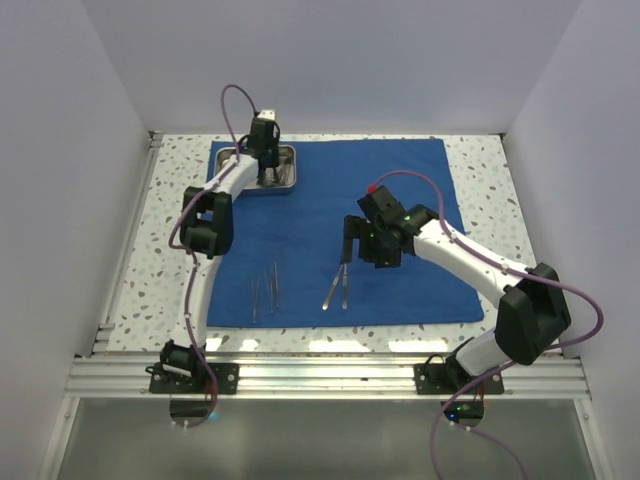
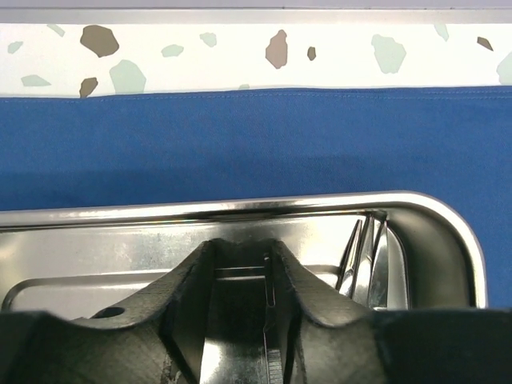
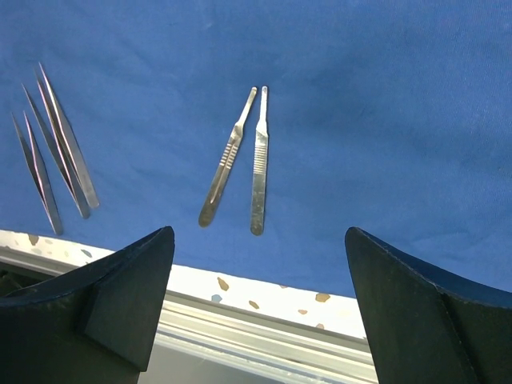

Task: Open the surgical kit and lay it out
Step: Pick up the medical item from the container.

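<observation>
The surgical kit's blue cloth (image 1: pixel 400 220) lies spread flat. On its back left corner stands the steel tray (image 1: pixel 288 186). My left gripper (image 1: pixel 267 178) reaches down into that tray (image 2: pixel 240 206). In the left wrist view its fingers (image 2: pixel 312 296) stand narrowly apart, with a thin steel instrument (image 2: pixel 267 280) upright against the right one; a grip cannot be made out. More steel instruments (image 2: pixel 368 256) lean at the tray's right end. My right gripper (image 1: pixel 346 255) hangs wide open and empty (image 3: pixel 258 240) above two flat steel handles (image 3: pixel 240 160). Tweezers (image 3: pixel 56 152) lie to their left.
The speckled table (image 1: pixel 480 170) shows around the cloth (image 2: pixel 240 136). An aluminium rail (image 1: pixel 330 375) runs along the near edge, and white walls close in the back and both sides. The tweezers (image 1: pixel 265 290) and handles (image 1: pixel 337 288) lie near the cloth's front edge.
</observation>
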`<action>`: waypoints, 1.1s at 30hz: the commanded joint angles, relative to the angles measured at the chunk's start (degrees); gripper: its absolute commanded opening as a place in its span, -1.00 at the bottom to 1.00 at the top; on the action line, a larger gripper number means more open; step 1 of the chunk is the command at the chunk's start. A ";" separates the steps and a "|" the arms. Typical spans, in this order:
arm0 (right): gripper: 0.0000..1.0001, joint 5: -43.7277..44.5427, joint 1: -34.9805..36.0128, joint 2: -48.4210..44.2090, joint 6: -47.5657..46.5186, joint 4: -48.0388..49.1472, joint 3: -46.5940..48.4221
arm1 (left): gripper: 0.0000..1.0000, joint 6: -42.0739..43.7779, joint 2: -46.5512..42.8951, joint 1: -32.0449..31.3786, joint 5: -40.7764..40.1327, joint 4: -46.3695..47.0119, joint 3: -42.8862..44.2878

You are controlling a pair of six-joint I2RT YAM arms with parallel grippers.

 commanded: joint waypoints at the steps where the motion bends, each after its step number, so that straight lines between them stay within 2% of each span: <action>1: 0.83 -0.27 -0.32 -1.67 -0.59 0.21 -0.32 | -0.26 1.06 -0.50 0.34 4.52 -3.64 -2.88; 7: 0.82 -0.27 -0.58 -1.58 -0.42 0.73 -0.49 | -0.61 0.28 -2.34 0.16 8.49 -2.23 -7.18; 9: 0.82 -0.27 -0.67 -1.58 -0.50 0.73 -0.41 | -0.94 0.28 -2.52 -0.10 8.93 -2.06 -8.15; 10: 0.82 -0.36 -0.58 -1.66 -0.50 0.73 -0.41 | -1.00 0.36 -2.44 -0.19 9.02 -2.23 -8.16; 19: 0.81 -0.36 -0.76 -2.81 -0.59 0.73 -1.20 | -1.00 0.19 -3.22 -0.37 9.64 -2.05 -5.61; 24: 0.81 -0.36 -0.67 -3.16 -0.59 1.00 -0.85 | -1.00 -0.86 -3.58 0.07 10.25 -3.99 1.68; 33: 0.80 -0.27 -0.67 -3.69 -0.42 2.22 0.03 | -1.00 -6.75 -7.62 4.11 15.35 -1.88 2.57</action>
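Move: The medical item, a slim ribbed-handled instrument, already lies between the left hand's half-open fingers, its middle about 3 cm back, 1 cm right and 1 cm below. Other instruments stand in the container's right end, some 5 cm right and 2 cm back of the hand, 1 cm below. From the right hand, the medical item lies roughly 35 cm ahead, 25 cm left and 10 cm below. Left fingers shut, pinching the medical item, then lift about 3 cm, drifting some 2 cm right. ##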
